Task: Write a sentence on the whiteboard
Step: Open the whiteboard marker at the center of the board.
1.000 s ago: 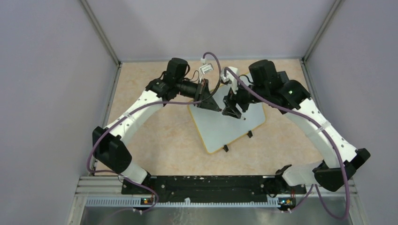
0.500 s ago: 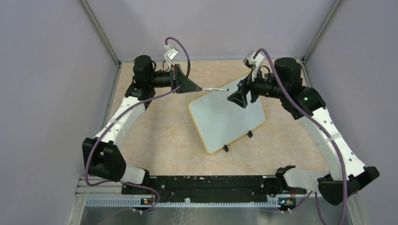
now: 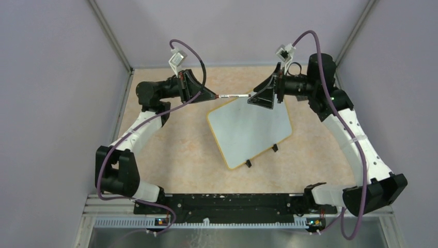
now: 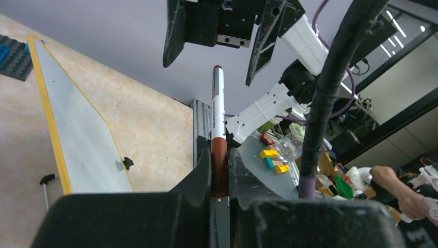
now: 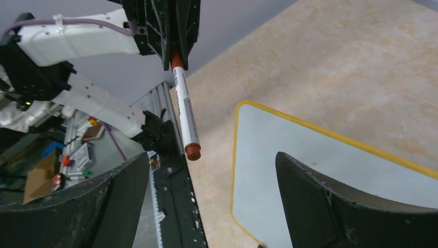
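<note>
The whiteboard [image 3: 248,132] lies flat on the tan table, yellow-rimmed and turned at an angle; it also shows in the left wrist view [image 4: 77,139] and the right wrist view [image 5: 320,170]. Its face shows no writing, so the sentence is not in view. My left gripper [image 3: 216,96] [image 4: 219,155] is shut on the red-brown cap end of a white marker [image 3: 232,96] [image 4: 218,103] [image 5: 185,111], held level above the board's far edge. My right gripper [image 3: 251,97] [image 5: 212,155] faces it, open wide, with the marker's free end just between its fingertips, touching neither.
Two black clip feet [image 3: 248,163] [image 3: 275,148] stick out from the board's near edge. A dark blue studded plate [image 4: 15,57] lies beyond the board's far corner. Grey walls close in the table on three sides, and a black rail [image 3: 227,204] runs along the front.
Both arms rose from over the board and drew apart toward the back. The left kept the marker; the right opened wider and came up to the marker's free end.
</note>
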Robot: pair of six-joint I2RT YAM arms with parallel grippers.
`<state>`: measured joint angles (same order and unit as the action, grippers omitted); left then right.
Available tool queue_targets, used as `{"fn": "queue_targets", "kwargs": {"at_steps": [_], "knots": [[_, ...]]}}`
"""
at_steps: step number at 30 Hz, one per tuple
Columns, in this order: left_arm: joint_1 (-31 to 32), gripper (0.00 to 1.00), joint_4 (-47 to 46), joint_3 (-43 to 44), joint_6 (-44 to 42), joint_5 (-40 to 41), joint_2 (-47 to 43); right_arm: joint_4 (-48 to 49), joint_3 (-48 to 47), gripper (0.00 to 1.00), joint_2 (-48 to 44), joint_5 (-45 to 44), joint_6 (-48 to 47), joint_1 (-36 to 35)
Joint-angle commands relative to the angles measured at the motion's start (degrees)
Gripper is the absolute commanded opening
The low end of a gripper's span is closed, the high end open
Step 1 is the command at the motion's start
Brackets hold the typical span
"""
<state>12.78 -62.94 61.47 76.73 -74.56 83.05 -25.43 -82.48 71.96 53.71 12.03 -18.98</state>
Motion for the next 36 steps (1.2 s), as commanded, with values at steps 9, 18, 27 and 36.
{"fn": "queue_targets", "kwargs": {"at_steps": [9, 18, 27, 36], "knots": [[0.47, 0.00, -5.56, -2.03, 1.82, 4.09, -2.00, 20.13, 2.01, 0.57, 3.09, 7.90, 20.19, -3.62], [2.32, 0.00, 2.16, -2.20, -3.68, 6.81, -3.93, 19.58, 0.41, 0.36, 5.24, 5.21, 19.94, -6.84], [4.40, 0.00, 2.46, -1.82, -4.11, 6.83, -2.65, 21.00, -0.57, 0.34, 6.21, 4.72, 21.54, -7.46], [5.15, 0.00, 3.59, -1.80, -5.04, 7.02, -2.58, 23.55, -0.67, 0.34, 6.95, 4.86, 24.02, -7.73]]}}
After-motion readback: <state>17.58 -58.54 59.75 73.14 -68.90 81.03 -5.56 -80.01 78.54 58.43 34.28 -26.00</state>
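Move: The marker, its cap held in the left fingers, points right at the other hand: its middle lies about 8 cm left of the right hand and 1 cm back, level in height, with its free end just at the open fingertips. From the left hand it is some 4 cm right, 1 cm up. Far below, some 38 cm under the right hand, the whiteboard's middle is about 6 cm ahead and 3 cm right, a black clip about 8 cm back and 2 cm right. Leftward by about 5.5 cm, and slowing, the right hand slides its fingers along either side of the marker's white barrel, turning some 20 degrees into line with it and narrowing from wide open to about a third, not yet pinching. The left hand keeps its grip on the cap and eases about 2 cm right to meet it. ##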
